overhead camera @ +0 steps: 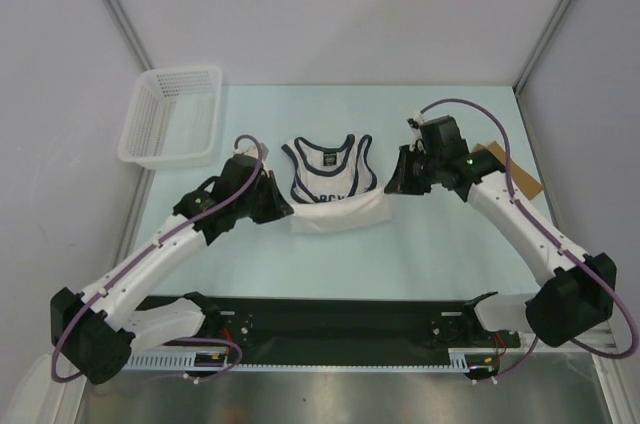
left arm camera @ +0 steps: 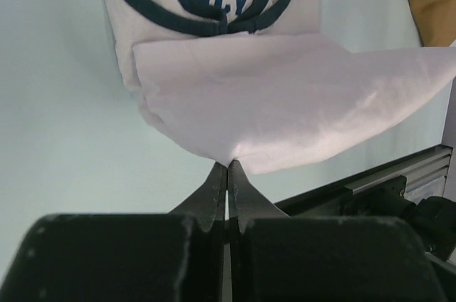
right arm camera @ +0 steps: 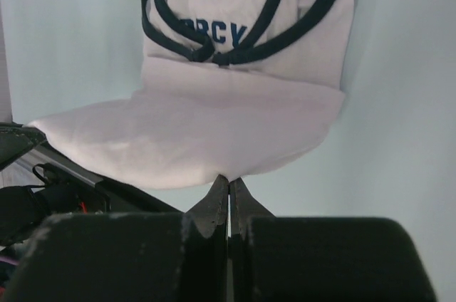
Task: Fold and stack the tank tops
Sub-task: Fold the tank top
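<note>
The white tank top point(overhead camera: 330, 182), navy trim and blue chest print showing, lies flat mid-table with its lower part lifted and doubled toward the neck. My left gripper point(overhead camera: 287, 211) is shut on the lower left corner of that lifted hem. In the left wrist view the gripper point(left arm camera: 228, 162) pinches the white cloth point(left arm camera: 285, 102) at its tips. My right gripper point(overhead camera: 389, 187) is shut on the opposite corner, and the right wrist view shows the gripper point(right arm camera: 229, 177) pinching the white fold point(right arm camera: 214, 131). The tan-brown tank top point(overhead camera: 518, 180) lies at the far right, mostly hidden behind the right arm.
A white lattice basket point(overhead camera: 172, 116) stands at the back left of the table. A black rail point(overhead camera: 340, 319) runs along the near edge between the arm bases. White walls close in the left, back and right sides.
</note>
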{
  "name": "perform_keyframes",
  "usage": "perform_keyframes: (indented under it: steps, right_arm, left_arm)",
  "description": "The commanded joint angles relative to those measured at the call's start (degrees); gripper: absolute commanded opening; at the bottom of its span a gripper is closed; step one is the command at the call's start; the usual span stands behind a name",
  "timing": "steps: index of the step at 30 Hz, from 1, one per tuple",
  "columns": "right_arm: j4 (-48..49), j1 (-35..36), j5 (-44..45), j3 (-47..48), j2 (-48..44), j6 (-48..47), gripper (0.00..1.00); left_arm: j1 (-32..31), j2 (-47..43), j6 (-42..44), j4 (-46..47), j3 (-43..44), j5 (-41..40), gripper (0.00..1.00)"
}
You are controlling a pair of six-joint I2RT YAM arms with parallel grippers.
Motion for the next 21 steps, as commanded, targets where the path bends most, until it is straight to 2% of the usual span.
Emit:
perform_keyframes:
  steps: [1,8,21]
  right_arm:
    - [2.5,-2.7,-3.2,6.5,3.9,-2.8,0.0]
    - [2.0,-6.1,-5.6,19.3,13.7,-4.3,0.0]
    - [3.5,-9.6,-10.3,32.5,28.8,-3.0,0.0]
  left_arm:
    - [2.7,4.5,5.3,0.3,6.6,2.9,0.0]
    - [8.5,12.2,7.4,1.7,14.8,6.8,0.0]
    - [16.2,23.8,9.4,3.3,24.1,10.2,0.0]
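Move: The tank top's neck opening lies on the table about 22 cm ahead of the left hand and 8 cm to its right, some 15 cm below. From the right hand the neck opening is about 17 cm ahead, 16 cm left and 17 cm below. The tank top's lettering sits about 11 cm nearer the base than the neck opening. The folded brown top is about 12 cm ahead of the right hand and 30 cm to its right, also at table level. Forward together go both arms, briskly, the left about 12 cm and the right about 14 cm, climbing a few centimetres early and then levelling off. Their shut fingers keep pinching the two hem corners, carrying the white hem high over the tank top's lettering towards its neck opening and shoulder straps, wrists almost unturned. ##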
